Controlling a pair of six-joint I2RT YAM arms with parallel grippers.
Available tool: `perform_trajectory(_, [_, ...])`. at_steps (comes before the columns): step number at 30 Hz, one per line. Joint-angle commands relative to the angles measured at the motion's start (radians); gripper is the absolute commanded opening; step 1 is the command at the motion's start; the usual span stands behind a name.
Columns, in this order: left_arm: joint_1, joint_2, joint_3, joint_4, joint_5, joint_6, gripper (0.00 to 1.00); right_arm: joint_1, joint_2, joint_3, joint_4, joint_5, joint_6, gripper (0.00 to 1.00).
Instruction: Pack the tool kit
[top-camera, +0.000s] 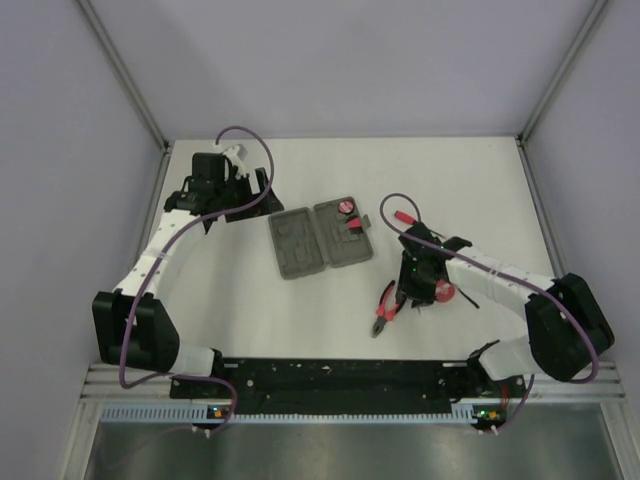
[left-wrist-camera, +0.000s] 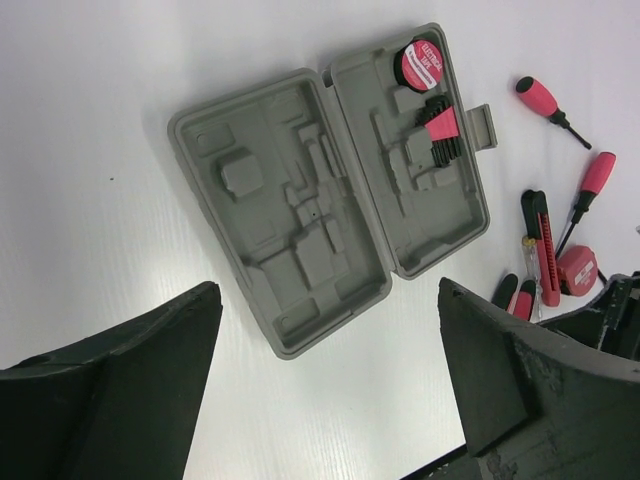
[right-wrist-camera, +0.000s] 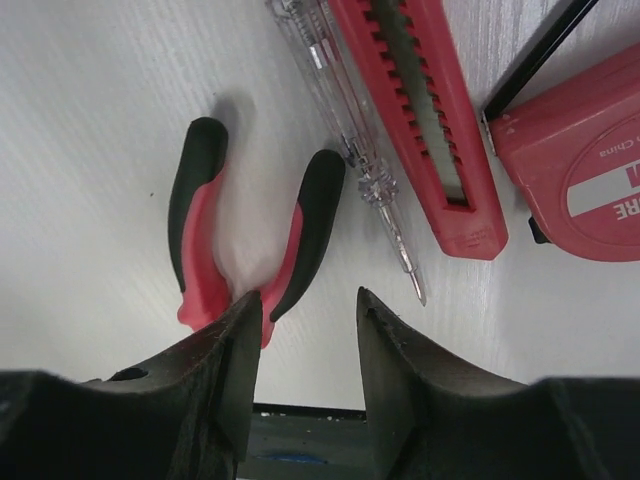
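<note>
The grey tool kit case (top-camera: 320, 240) (left-wrist-camera: 300, 200) lies open and flat on the table, with a red roll (left-wrist-camera: 422, 62) and a small red-and-black key set (left-wrist-camera: 440, 125) in its right half. My left gripper (left-wrist-camera: 326, 284) (top-camera: 258, 192) hovers wide open to the left of the case, holding nothing. The red-and-black pliers (right-wrist-camera: 250, 220) (top-camera: 384, 306) lie on the table. My right gripper (right-wrist-camera: 306, 296) (top-camera: 408, 288) stands partly open just over their handle end, its left fingertip (right-wrist-camera: 240, 330) over the pliers, nothing between the jaws. Beside it lie a clear tester screwdriver (right-wrist-camera: 370, 170), red knife (right-wrist-camera: 420, 120) and red tape measure (right-wrist-camera: 580, 150).
Two red-handled screwdrivers (left-wrist-camera: 545, 100) (left-wrist-camera: 595, 180) lie right of the case, beyond the knife (left-wrist-camera: 543, 250) and tape measure (left-wrist-camera: 578, 268). Grey walls close off the table at the back and on both sides. A black rail (top-camera: 330, 375) runs along the near edge.
</note>
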Motion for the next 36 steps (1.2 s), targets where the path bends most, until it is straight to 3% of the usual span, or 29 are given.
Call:
perform_trajectory(1, [0.003,-0.026,-0.009,0.048,0.021,-0.013,0.92,0.009,0.07,0.05,0.031,0.061,0.073,0.41])
perform_trajectory(9, [0.003,-0.028,0.0,0.043,-0.004,-0.014,0.91,0.009,0.154,0.07,0.091,0.081,0.053,0.33])
perform_trajectory(12, [0.003,-0.028,0.006,0.036,-0.016,-0.014,0.91,0.009,0.182,0.078,0.1,0.073,0.038,0.15])
perform_trajectory(16, [0.003,-0.032,0.02,0.019,-0.04,-0.004,0.91,0.014,0.194,0.1,0.102,0.064,0.008,0.0])
perform_trajectory(20, [0.004,-0.04,0.032,0.003,-0.059,0.003,0.91,0.023,0.171,0.174,0.1,0.058,-0.064,0.0])
perform_trajectory(26, [0.006,-0.057,0.034,-0.032,-0.105,0.003,0.91,0.066,0.185,0.431,0.117,0.024,-0.224,0.0])
perform_trajectory(36, [0.047,-0.049,-0.017,-0.081,-0.197,-0.105,0.9,0.153,0.536,0.866,0.24,-0.097,-0.439,0.0])
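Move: The pliers' middle lies about 4 cm to the right hand's left, 2 cm back and 3 cm below; their right handle is only 2 cm straight ahead, just as low. Level with that handle, the clear tester sits 2 cm to the hand's right and the tape measure about 7 cm right; the knife is some 5 cm ahead and 2 cm right. The open case is roughly 13 cm ahead, 19 cm left. From the left hand the pliers lie some 20 cm back, 25 cm right, 18 cm below. Down and slightly forward, 2 to 3 cm each, the right hand settles on the pliers' right handle near its end and shuts its half-open fingers on it. Then it sweeps up, left and forward, about 15 cm each way, to the open case, tilting the fingertips outward and turning counter-clockwise, some 25 degrees. The open, empty left hand drifts about 3 cm left late on. ##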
